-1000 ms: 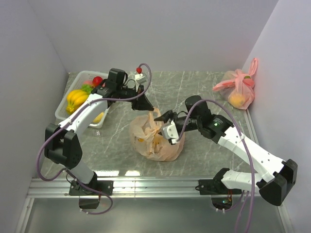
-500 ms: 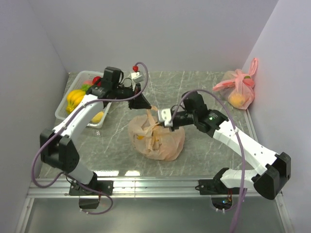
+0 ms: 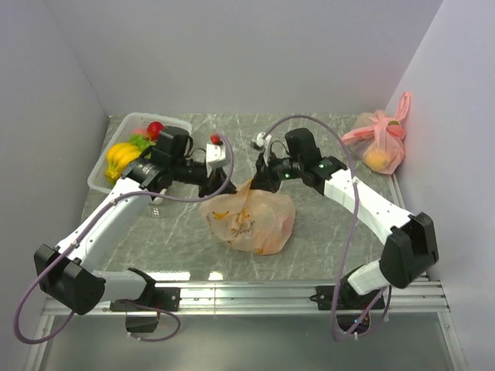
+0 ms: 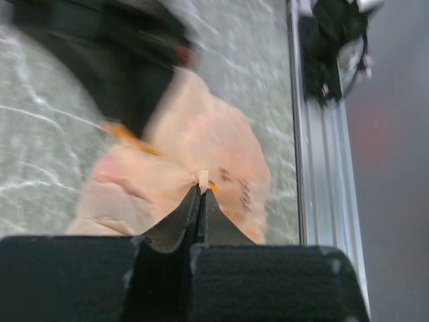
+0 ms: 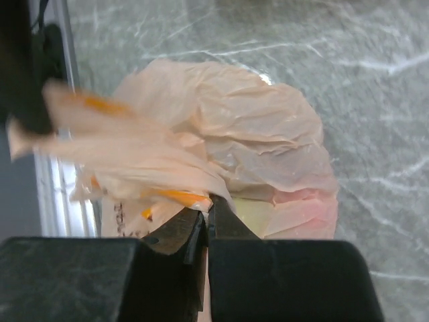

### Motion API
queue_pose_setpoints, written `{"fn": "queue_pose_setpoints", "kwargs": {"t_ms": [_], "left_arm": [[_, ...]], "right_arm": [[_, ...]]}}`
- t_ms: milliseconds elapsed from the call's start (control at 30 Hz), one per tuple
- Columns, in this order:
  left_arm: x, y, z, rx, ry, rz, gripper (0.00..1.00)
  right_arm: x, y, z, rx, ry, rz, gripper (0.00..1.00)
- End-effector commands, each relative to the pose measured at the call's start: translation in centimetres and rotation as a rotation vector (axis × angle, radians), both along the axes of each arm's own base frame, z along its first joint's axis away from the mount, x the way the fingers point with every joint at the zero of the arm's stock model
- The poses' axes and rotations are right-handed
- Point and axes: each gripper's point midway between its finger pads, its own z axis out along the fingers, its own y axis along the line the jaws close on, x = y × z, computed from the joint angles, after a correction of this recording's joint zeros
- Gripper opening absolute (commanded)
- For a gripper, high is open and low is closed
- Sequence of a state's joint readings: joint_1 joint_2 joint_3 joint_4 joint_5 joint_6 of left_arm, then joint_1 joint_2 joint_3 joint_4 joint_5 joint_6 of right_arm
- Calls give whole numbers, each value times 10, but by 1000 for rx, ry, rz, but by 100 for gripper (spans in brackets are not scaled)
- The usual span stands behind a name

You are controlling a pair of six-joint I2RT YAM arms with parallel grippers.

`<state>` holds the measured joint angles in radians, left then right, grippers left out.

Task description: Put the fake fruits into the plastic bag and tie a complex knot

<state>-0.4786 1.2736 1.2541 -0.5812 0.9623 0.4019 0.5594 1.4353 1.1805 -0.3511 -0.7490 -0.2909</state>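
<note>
The plastic bag (image 3: 255, 220) lies bulging in the middle of the table, with fake fruits showing pale green and pink through its film (image 5: 258, 218). My left gripper (image 3: 223, 188) is at its far left top, shut on a pinch of handle film (image 4: 202, 178). My right gripper (image 3: 257, 182) is close beside it, shut on the other handle strip (image 5: 181, 196). The handles meet between the two grippers; I cannot make out a knot there. More fake fruits, yellow bananas (image 3: 120, 157) and a red apple (image 3: 155, 128), sit in the tray.
A clear plastic tray (image 3: 100, 178) stands at the far left by the wall. A pink tied bag (image 3: 379, 143) with a yellow fruit inside rests in the far right corner. A metal rail (image 3: 247, 294) runs along the near edge.
My right gripper swung to the far side of the bag and shut on a handle. My left gripper moved across and slightly up, keeping its hold.
</note>
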Motion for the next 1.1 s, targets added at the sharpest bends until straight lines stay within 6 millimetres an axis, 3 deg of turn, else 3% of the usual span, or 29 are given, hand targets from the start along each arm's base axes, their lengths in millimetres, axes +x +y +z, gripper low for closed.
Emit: {"fn": "queue_pose_setpoints", "kwargs": {"t_ms": [0,67,167,300,433,533,667,800,833,867,900,933,1000,1067], "left_arm": [[-31,3,-27,93,-98,-133,0],[-44,6,-52,159,-79,-169,0],[-54,2,-70,205,-121,-208,0],[-49,-14,-88,248,-132,-151,0],[-25,-24,-112,315,-126,-19,1],[-16,-36,-120,318,-90,49,2],[14,-39,-131,343,-49,232,2],[21,-44,-140,338,27,312,0],[21,-45,-139,325,30,315,1],[15,-47,-135,299,44,279,1],[13,-48,-132,279,42,268,1],[6,-47,-127,252,37,251,0],[-4,-49,-117,200,34,188,1],[-10,-47,-114,179,32,164,1]], "right_arm": [[28,-1,22,74,147,-142,0],[29,-2,25,89,179,-145,0],[27,-1,34,116,188,-149,0],[19,2,37,144,257,-160,0],[14,2,31,150,309,-169,0],[11,0,28,153,322,-177,0],[6,1,34,171,340,-167,0],[0,-1,32,176,343,-141,1],[1,-4,30,163,328,-144,19],[7,-13,24,140,301,-168,31],[13,-20,21,129,271,-192,56],[18,-27,22,125,224,-212,69],[26,-40,13,102,94,-197,85],[23,-46,6,66,-39,-123,87]]}}
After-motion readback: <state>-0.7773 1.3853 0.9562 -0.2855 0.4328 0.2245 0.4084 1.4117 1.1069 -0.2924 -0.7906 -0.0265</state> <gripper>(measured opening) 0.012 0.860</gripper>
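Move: The plastic bag's body sits below both my shut grippers, which are already pinching its film near the top. From my left hand its middle is about 6 cm to the right, 3 cm ahead and 21 cm down; my right gripper is some 7 cm right of that hand, 4 cm ahead and 6 cm lower. From my right hand the bag's middle is straight below, about 16 cm down. I carry the bag film pinched in my left fingers about 15 cm down towards the near side of the bag, swinging back some 5 cm, then forward again and slightly right, with the fingertips tipping steeper. My right hand first keeps its pinch while easing forward a little and rolling about 20 degrees, then opens wide, lets its strand go and backs off to the right. ##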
